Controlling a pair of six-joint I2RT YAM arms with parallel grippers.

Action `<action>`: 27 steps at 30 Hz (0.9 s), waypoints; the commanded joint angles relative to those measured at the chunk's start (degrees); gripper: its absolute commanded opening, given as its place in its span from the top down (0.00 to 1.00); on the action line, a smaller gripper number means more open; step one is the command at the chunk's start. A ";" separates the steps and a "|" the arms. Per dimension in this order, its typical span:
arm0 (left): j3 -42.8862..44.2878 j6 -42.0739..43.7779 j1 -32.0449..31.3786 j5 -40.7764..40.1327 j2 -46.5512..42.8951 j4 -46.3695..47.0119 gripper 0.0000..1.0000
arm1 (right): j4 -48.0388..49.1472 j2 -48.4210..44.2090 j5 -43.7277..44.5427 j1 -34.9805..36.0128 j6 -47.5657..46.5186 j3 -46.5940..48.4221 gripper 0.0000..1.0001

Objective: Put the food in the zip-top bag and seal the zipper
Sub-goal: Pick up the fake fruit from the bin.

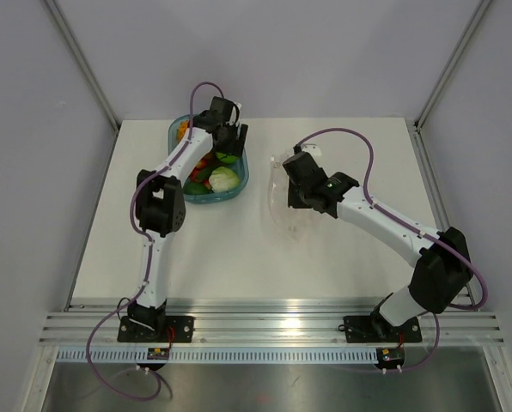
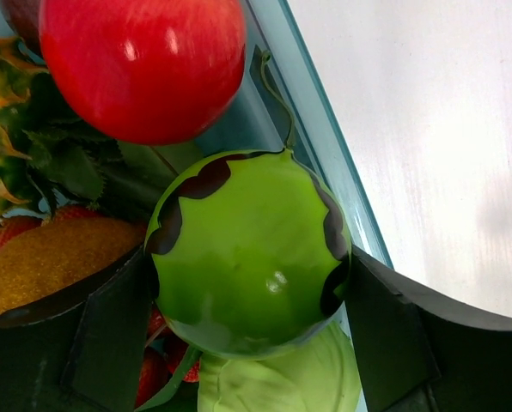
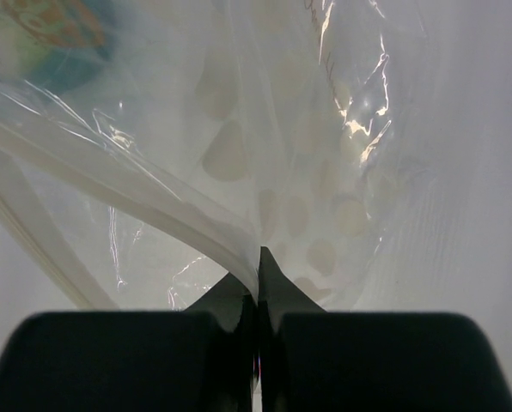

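The food lies in a translucent blue tray [image 1: 241, 180] at the back left. My left gripper [image 1: 228, 142] reaches down into it. In the left wrist view its fingers [image 2: 110, 335] press both sides of a round green fruit [image 2: 247, 257] with dark markings and a stem, so the left gripper [image 2: 247, 296] is shut on it. Around it lie a red apple [image 2: 144, 64], an orange bumpy fruit [image 2: 58, 257], a strawberry [image 2: 11, 232] and a pale cabbage [image 2: 282, 382]. The clear zip-top bag [image 1: 280, 210] lies mid-table. My right gripper [image 3: 258, 266] is shut on its mouth edge by the zipper [image 3: 136, 189].
The tray's rim [image 2: 325, 146] runs just right of the green fruit, with bare white table beyond it. Grey walls and metal posts close in the table at the back and sides. The right arm [image 1: 385, 227] stretches over the table's right half.
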 commanded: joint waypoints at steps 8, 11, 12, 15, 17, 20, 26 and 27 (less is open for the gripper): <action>-12.72 -2.91 -0.31 0.25 -19.04 4.53 0.55 | 1.71 0.63 -0.88 -0.28 -1.08 2.54 1.00; -16.41 -4.31 -0.22 2.80 -24.66 4.53 0.57 | 2.06 0.89 -1.23 -0.28 -1.26 2.71 1.00; -17.64 -5.01 -0.22 2.98 -27.90 4.70 0.57 | 2.24 1.07 -1.41 -0.28 -1.52 3.06 1.00; -22.12 -6.68 0.04 7.80 -34.49 5.23 0.58 | 2.50 2.65 -2.19 -0.28 -2.22 4.72 1.00; -26.49 -7.56 0.13 12.63 -37.76 6.11 0.58 | 2.41 4.66 -2.90 -0.28 -2.58 6.22 1.00; -30.47 -9.49 0.13 18.52 -43.12 7.78 0.58 | 2.85 7.30 -3.61 -0.28 -3.46 9.29 1.00; -42.77 -15.82 0.13 32.50 -51.82 15.24 0.59 | 3.38 13.27 -7.02 -0.54 -3.72 15.71 1.00; -45.74 -17.57 0.13 34.08 -52.88 17.17 0.60 | 3.55 13.81 -8.51 -0.63 -3.29 16.76 1.00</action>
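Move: The left hand already grips the green fruit in the bin. The bag lies roughly 14 cm back and 14 cm to its right, its middle about level. The red tomato is some 7 cm ahead and 1 cm left of the hand; the cabbage is 9 cm back and 1 cm left, slightly lower. From the right hand, shut on the bag's rim, the green fruit is about 22 cm ahead, 17 cm left and 6 cm lower. Still gripping the green fruit, the left hand backs and rises about 17 cm each; right shifts the bag left-forward. ##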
